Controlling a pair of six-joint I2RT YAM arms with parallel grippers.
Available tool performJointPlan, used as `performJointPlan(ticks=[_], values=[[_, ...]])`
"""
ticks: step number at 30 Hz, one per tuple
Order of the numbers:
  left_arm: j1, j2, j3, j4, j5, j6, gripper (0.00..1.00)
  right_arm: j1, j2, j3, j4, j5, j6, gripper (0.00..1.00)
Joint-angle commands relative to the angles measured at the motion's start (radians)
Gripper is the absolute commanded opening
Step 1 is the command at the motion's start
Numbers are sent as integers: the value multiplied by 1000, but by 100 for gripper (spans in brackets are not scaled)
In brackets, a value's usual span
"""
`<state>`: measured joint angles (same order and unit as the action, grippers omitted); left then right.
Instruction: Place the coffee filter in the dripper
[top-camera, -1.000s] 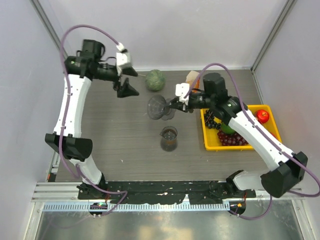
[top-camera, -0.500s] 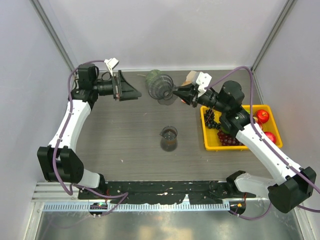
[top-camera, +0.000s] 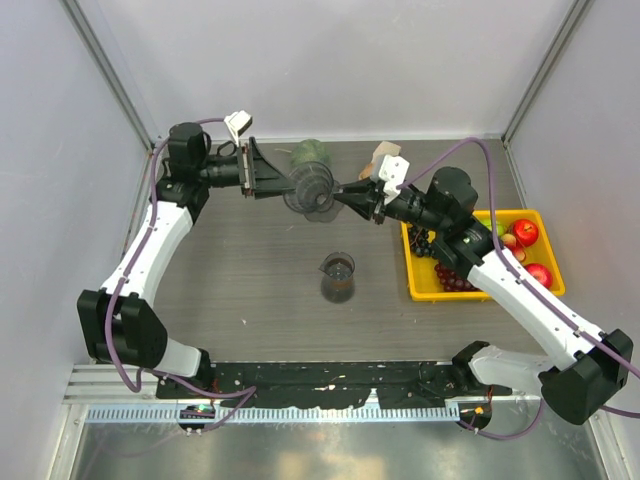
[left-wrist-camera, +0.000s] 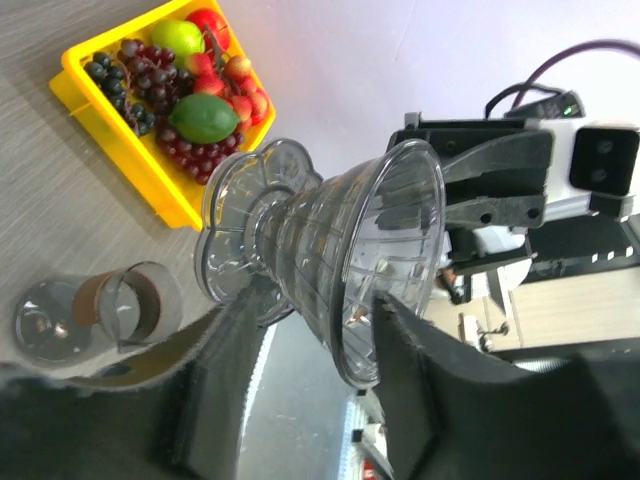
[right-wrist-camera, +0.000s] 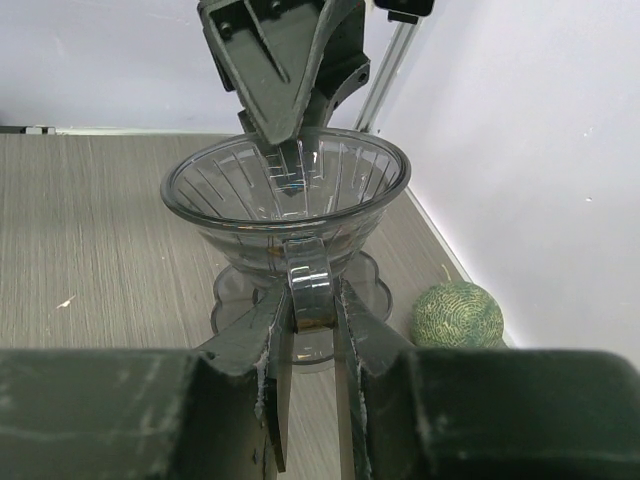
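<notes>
The dripper is a smoky see-through cone, held off the table and upright between the two arms. My right gripper is shut on its small side handle, with the round rim just beyond my fingers. My left gripper meets it from the other side. In the left wrist view its jaws straddle the rim, one finger at the cone's mouth, the other outside near the base flange, with a gap showing between them. The coffee filter is out of view.
A clear glass jug with a brownish bottom stands mid-table, below the dripper. A yellow tray of fruit sits at the right. A green melon and a white-orange pack of papers stand by the back wall.
The right gripper has carried the dripper up off the table and toward the back. The left gripper has swung right to the dripper's rim, and its jaws have narrowed around it.
</notes>
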<state>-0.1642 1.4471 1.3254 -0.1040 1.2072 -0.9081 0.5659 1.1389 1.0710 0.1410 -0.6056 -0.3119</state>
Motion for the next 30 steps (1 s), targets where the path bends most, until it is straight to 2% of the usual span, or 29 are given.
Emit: performJointPlan(ticks=[1, 4, 6, 7, 8, 10, 12, 15, 20, 21, 23, 30], values=[[-14, -25, 58, -179, -11, 132, 43, 8, -5, 18, 22, 40, -41, 5], [-20, -27, 66, -255, -18, 192, 23, 9, 7, 43, -36, 32, -49, 5], [-24, -19, 81, -308, -24, 227, 9, 9, 18, 64, -104, 26, -68, 10], [-24, -14, 95, -344, -32, 250, 4, 9, 21, 81, -174, 23, -100, 18], [-26, -8, 109, -373, -38, 277, 0, 9, 22, 89, -205, 20, -122, 34], [-31, 13, 164, -498, -66, 342, 0, 8, 22, 116, -305, 17, -199, 46], [-37, 48, 224, -653, -101, 432, 0, 5, 19, 132, -415, 7, -251, 49], [-60, 85, 293, -811, -167, 546, 0, 5, 31, 161, -487, 9, -294, 54], [-103, 82, 327, -888, -286, 600, 0, 3, 100, 283, -645, -3, -383, 62], [-109, 79, 330, -895, -313, 588, 0, 5, 114, 300, -665, -11, -397, 66], [-116, 72, 331, -907, -386, 558, 0, 6, 131, 349, -739, -22, -429, 69], [-146, 82, 353, -922, -501, 491, 0, 20, 176, 438, -923, -66, -504, 67]])
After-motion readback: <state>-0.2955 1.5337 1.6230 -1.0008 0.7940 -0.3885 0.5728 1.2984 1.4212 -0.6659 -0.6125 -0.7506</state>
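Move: The dripper hangs between my hands. Its middle is about 4 cm to the right of my open left fingers and 2 cm below them, with the near cone wall between the fingertips. My right hand still grips its handle, with the middle some 6 cm left and 2 cm ahead. The glass carafe stands about 9 cm back, 8 cm right and 27 cm below my left hand; the melon is roughly 22 cm ahead of that hand, 26 cm below. I shut my left fingers on the dripper's cone wall, pinching it near the rim. Then my right fingers open and let go of the handle, edging a little right, as both hands sink about 6 to 7 cm. Each tips its fingertips down by nearly 30 degrees, and my left hand also eases back some 2 cm, taking the dripper down towards the carafe. ##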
